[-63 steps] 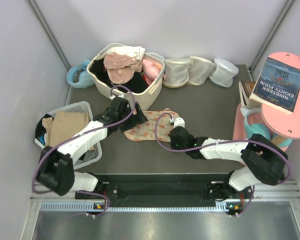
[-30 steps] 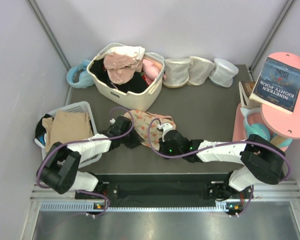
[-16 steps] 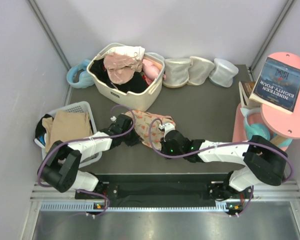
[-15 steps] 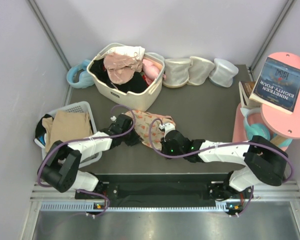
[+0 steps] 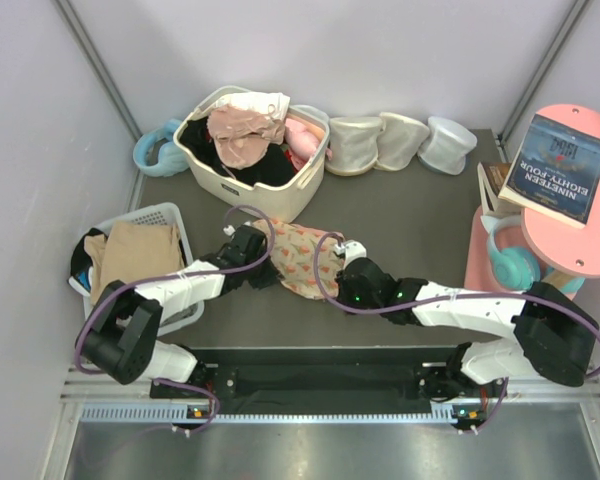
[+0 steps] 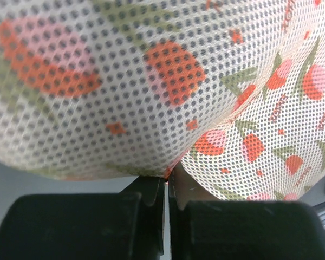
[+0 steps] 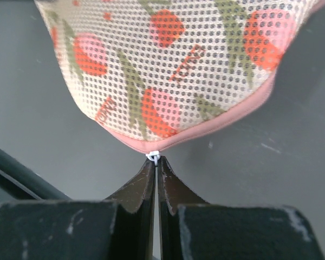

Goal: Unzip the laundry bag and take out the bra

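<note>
The laundry bag point(image 5: 298, 256), peach mesh with an orange-red print, lies on the dark table between my two arms. My left gripper point(image 5: 267, 266) is shut on the bag's left edge. In the left wrist view the mesh point(image 6: 151, 81) fills the frame and the fabric edge is pinched between the tips of the left gripper point(image 6: 167, 181). My right gripper point(image 5: 330, 266) is at the bag's right edge. In the right wrist view it point(image 7: 156, 163) is shut on the small white zip pull point(image 7: 154, 157) under the pink seam of the bag point(image 7: 168, 70). The bra is hidden.
A beige basket point(image 5: 298, 190) of clothes stands just behind the bag. Three cream cup-shaped containers point(image 5: 400, 142) line the back. A white basket point(image 5: 170, 214) holding a tan garment is at the left. A pink stand point(image 5: 580, 250) with a book and teal headphones point(image 5: 508, 264) is at the right.
The left gripper has shut on the bag's edge. The right arm has moved to the right with the zip pull, drawing that side of the bag along.
</note>
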You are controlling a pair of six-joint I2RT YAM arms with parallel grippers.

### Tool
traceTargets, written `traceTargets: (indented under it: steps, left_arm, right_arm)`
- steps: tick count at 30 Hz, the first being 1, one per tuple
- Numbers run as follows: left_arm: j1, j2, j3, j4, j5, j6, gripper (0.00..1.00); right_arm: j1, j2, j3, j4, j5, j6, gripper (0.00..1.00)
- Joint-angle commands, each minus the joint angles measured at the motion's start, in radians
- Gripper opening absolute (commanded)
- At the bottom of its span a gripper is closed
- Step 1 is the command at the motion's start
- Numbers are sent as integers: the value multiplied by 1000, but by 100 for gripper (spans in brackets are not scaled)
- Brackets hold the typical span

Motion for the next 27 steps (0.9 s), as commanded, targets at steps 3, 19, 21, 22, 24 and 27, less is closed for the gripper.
traceTargets:
  steps: [3, 19, 21, 22, 24, 27]
  left_arm:
    - [-26, 76, 114, 49, 23, 174, 0]
    - [-110, 267, 491, -163, 21, 344, 41]
    - [-109, 238, 494, -201, 12, 332, 71]
    - [-109, 222, 489, -213, -3, 326, 75]
    - [-109, 160, 462, -253, -20, 307, 89]
    - [-107, 49, 390, -298, -78, 271, 96]
  right_arm:
    - [-16, -40, 33, -80, -13, -101, 0]
    - [73, 87, 138, 42, -212, -118, 0]
    - [95, 139, 189, 56, -218, -122, 0]
    - [99, 153, 203, 66, -224, -121, 0]
    - [107, 194, 243, 84, -246, -121, 0]
    - [121, 246, 293, 130, -269, -119, 0]
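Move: The left hand pinches the laundry bag's near left edge, with the bag's middle about 6 cm to its right and 2 cm ahead. The zip pull lies some 13 cm right and 6 cm back; the cream basket stands about 21 cm ahead and 4 cm left. The right hand holds that zip pull, with the bag's middle about 8 cm ahead and 7 cm left, slightly lower. Left hand carries its pinch about 8 cm right, rising, then opens wide; right drags zip pull back-left. ##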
